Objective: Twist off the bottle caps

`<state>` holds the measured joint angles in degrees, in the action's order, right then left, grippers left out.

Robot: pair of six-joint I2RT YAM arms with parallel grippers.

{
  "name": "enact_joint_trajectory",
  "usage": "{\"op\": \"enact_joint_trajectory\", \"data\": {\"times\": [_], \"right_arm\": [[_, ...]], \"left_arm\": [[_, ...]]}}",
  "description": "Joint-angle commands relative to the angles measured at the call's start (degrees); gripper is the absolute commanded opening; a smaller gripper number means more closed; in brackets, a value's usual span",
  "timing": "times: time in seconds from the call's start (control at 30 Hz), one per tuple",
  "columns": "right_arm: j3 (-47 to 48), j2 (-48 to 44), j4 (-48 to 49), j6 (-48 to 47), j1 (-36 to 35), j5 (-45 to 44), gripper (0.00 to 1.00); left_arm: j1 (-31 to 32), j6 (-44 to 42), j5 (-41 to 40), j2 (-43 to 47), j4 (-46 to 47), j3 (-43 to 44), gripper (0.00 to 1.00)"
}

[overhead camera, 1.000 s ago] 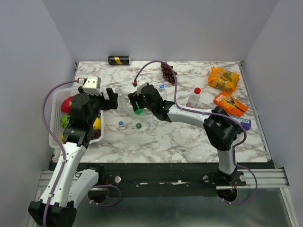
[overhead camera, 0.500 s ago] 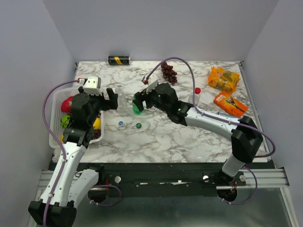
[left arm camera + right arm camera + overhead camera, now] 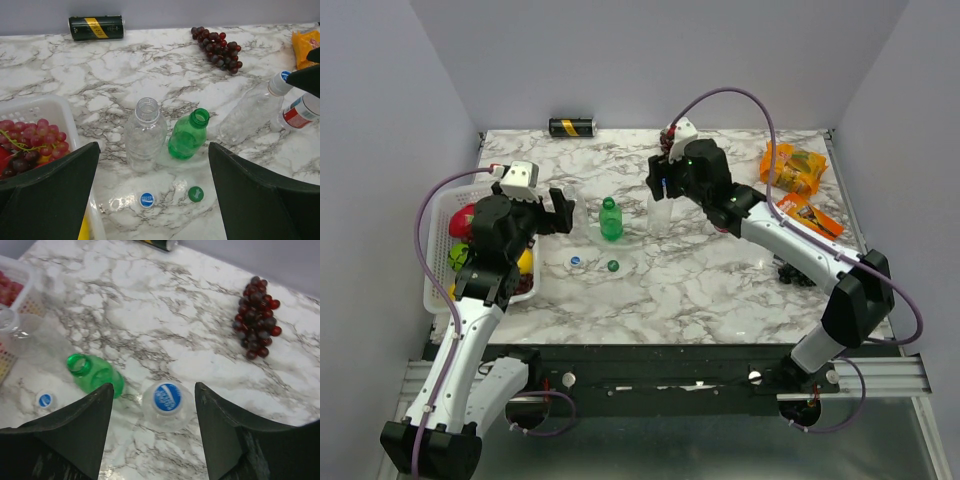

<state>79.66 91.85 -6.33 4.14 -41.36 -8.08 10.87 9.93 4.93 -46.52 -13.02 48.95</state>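
A translucent green bottle (image 3: 611, 219) stands upright with its neck open, and a clear bottle (image 3: 145, 134), also uncapped, stands just left of it. A blue cap (image 3: 146, 199) and a green cap (image 3: 195, 193) lie loose on the marble in front of them. My left gripper (image 3: 152, 150) is open, hanging short of these two bottles. My right gripper (image 3: 154, 390) is open above the longer clear bottle (image 3: 167, 405), its fingers on either side of the blue cap (image 3: 167, 397) with gaps showing. The red-label bottle (image 3: 297, 112) stands beside that one.
A white basket (image 3: 438, 215) of fruit sits at the table's left edge. A black-and-gold can (image 3: 572, 127) lies at the back. Dark grapes (image 3: 257, 315) lie behind the bottles, and orange snack packets (image 3: 792, 165) are at the back right.
My right gripper let go of the green bottle, which now stands alone, and moved right and back to hover over the blue-capped bottle. The left arm has not moved.
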Motion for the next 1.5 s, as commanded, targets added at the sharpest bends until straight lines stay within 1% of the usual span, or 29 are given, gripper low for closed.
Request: {"op": "enact_joint_trajectory", "data": {"times": [0.0,0.13,0.3,0.4,0.43,0.5,0.53,0.6,0.63,0.73,0.83,0.87,0.97,1.03,1.07,1.13,1.23,1.33,1.4,1.47], "right_arm": [[2.3,3.1,-5.8,1.1,3.0,-1.1,0.73],[2.8,5.3,-5.7,1.6,4.0,1.2,0.73],[3.8,6.7,-5.6,2.0,4.0,4.4,0.7],[4.2,8.1,-5.5,2.1,4.0,4.4,0.66],[4.3,8.4,-5.6,2.0,4.0,4.2,0.61],[4.2,8.8,-5.6,2.0,4.0,3.9,0.55],[4.1,8.8,-5.5,1.9,4.0,3.9,0.47],[4.0,8.6,-5.6,1.7,4.0,4.3,0.39],[4.2,8.1,-6.1,1.7,4.0,4.5,0.31],[5.1,4.9,-9.1,2.0,4.0,5.9,0.23],[3.6,0.8,-11.6,2.7,4.0,7.8,0.21],[2.6,-2.5,-12.0,2.8,3.9,11.0,0.21],[-0.5,-9.0,-13.7,3.9,3.9,14.9,0.2],[-2.3,-11.5,-14.5,4.6,3.9,17.6,0.2],[-3.1,-12.9,-14.7,4.8,3.9,20.7,0.2],[-5.7,-16.4,-14.6,5.8,3.9,23.9,0.2],[-8.2,-20.3,-14.5,7.2,3.9,28.9,0.2],[-11.4,-23.5,-13.6,8.2,3.8,33.7,0.19],[-13.3,-24.8,-12.7,8.6,3.9,37.4,0.19],[-14.3,-25.9,-11.9,8.8,3.9,39.1,0.19]], "left_arm": [[-0.2,0.4,4.2,0.0,0.2,0.9,0.99],[-0.2,0.4,5.7,0.1,0.5,0.8,0.99],[-0.2,0.5,5.6,0.0,0.4,0.9,0.99],[-0.2,0.5,5.4,-0.1,0.3,0.9,0.99],[-0.2,0.5,5.5,-0.1,0.3,0.9,0.99],[-0.2,0.3,5.8,-0.1,0.4,0.7,0.99],[0.0,0.3,6.1,-0.1,0.5,0.5,0.99],[0.5,0.0,6.8,-0.1,0.9,0.4,0.99],[0.8,-0.2,7.2,-0.2,0.9,0.4,0.99],[3.2,-1.4,9.3,-0.1,1.1,0.2,0.99],[6.0,-2.7,11.5,0.2,1.9,-0.1,0.99],[6.9,-3.0,11.9,0.4,1.9,-0.1,0.99],[10.4,-4.9,13.7,1.3,2.6,-0.4,0.99],[14.1,-6.7,15.2,1.7,3.7,-1.6,0.99],[15.1,-7.0,18.0,1.4,5.2,-2.1,0.99],[18.5,-7.7,20.9,0.6,6.3,-2.8,0.99],[22.1,-8.3,26.1,-2.1,8.4,-3.8,0.99],[24.4,-8.4,27.6,-4.6,10.2,-4.6,0.99],[26.7,-9.6,26.5,-6.0,10.0,-4.7,0.99],[29.0,-9.6,24.9,-6.6,9.8,-5.3,0.99]]}}
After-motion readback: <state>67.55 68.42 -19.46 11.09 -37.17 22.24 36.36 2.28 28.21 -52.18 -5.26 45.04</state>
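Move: The blue-capped clear bottle stands upright almost under my open right fingers: its middle is about 3 cm ahead, 1 cm to the right and 16 cm down, with the neck only some 6 cm below me. The green bottle is roughly 13 cm left of it, the red-capped bottle 19 cm right. From my left hand the blue-capped bottle lies about 11 cm ahead, 25 cm right and 18 cm down, the green cap 12 cm right and 28 cm down. I sink my right hand about 6 cm, easing a little forward and right, and pinch the blue-capped bottle at its neck, just under the cap; then I lift it and draw it back some 16 cm, turning slightly counter-clockwise. As it comes, I swing my wide-open left hand right about 18 cm, back 10 and slightly down, turning some 50 degrees clockwise towards the bottle's body. ##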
